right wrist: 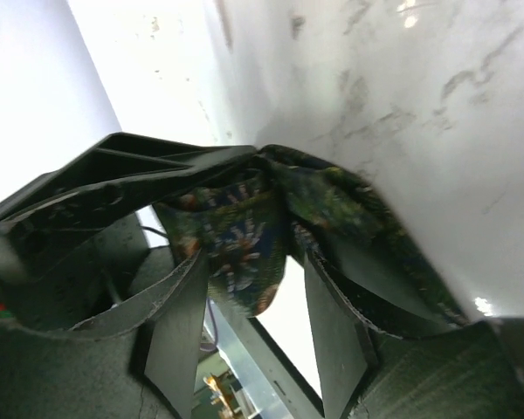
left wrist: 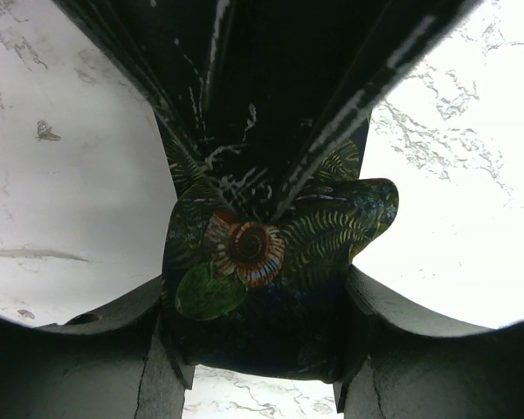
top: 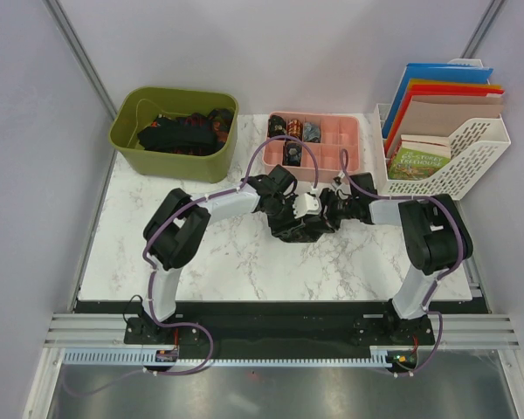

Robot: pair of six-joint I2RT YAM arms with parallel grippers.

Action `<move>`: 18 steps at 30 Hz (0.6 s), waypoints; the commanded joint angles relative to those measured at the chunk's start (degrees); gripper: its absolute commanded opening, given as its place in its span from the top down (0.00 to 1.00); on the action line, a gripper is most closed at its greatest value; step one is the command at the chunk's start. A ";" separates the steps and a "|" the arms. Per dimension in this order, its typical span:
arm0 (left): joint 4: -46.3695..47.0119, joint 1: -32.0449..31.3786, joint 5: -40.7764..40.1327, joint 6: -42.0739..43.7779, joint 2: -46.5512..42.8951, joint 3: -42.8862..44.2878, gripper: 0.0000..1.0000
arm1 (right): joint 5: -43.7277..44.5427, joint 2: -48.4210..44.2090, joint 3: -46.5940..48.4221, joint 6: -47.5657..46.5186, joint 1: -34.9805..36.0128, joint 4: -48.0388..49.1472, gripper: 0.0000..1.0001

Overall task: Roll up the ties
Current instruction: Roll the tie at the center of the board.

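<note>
A partly rolled tie (left wrist: 253,249), dark with ferns and a shell-like flower, sits between my left gripper's (left wrist: 262,292) two fingers and touches both, so that gripper is shut on it. In the top view the tie (top: 290,229) is a dark bundle at mid-table, where the left gripper (top: 286,206) and right gripper (top: 328,209) meet. My right gripper (right wrist: 253,262) is open. A flap of the tie (right wrist: 236,227) hangs between its fingers against one of them, with a gap to the other. More fabric lies outside the other finger.
A green bin (top: 122,140) with several loose ties stands at the back left. A pink compartment tray (top: 345,131) at the back centre holds rolled ties. A white file rack (top: 480,144) with folders and a book is at the back right.
</note>
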 commanded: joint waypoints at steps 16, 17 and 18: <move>-3.99 0.22 -2.31 1.43 2.33 1.08 0.89 | 1.08 1.90 0.06 -1.11 2.71 3.47 0.72; -3.99 0.22 -2.31 1.43 2.32 1.17 0.89 | 1.52 1.99 0.24 -2.16 2.62 2.76 0.77; -4.07 0.22 -2.31 1.61 2.24 1.17 0.87 | 2.22 2.16 0.41 -2.69 2.62 1.62 0.82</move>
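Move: The rolled tie sits between the left hand's half-open fingers, about 1 cm back from its hand point. From the right hand, the tie's middle lies some 4 cm left, 1 cm back and 2 cm below. The pink organizer stands about 19 cm ahead of the right hand and 2 cm left; the rolled tie in its near compartment is roughly 17 cm ahead and 7 cm left. Right hand arcs about 2 cm left, rising then dipping, half-closing its fingers at the tie the left still holds. ##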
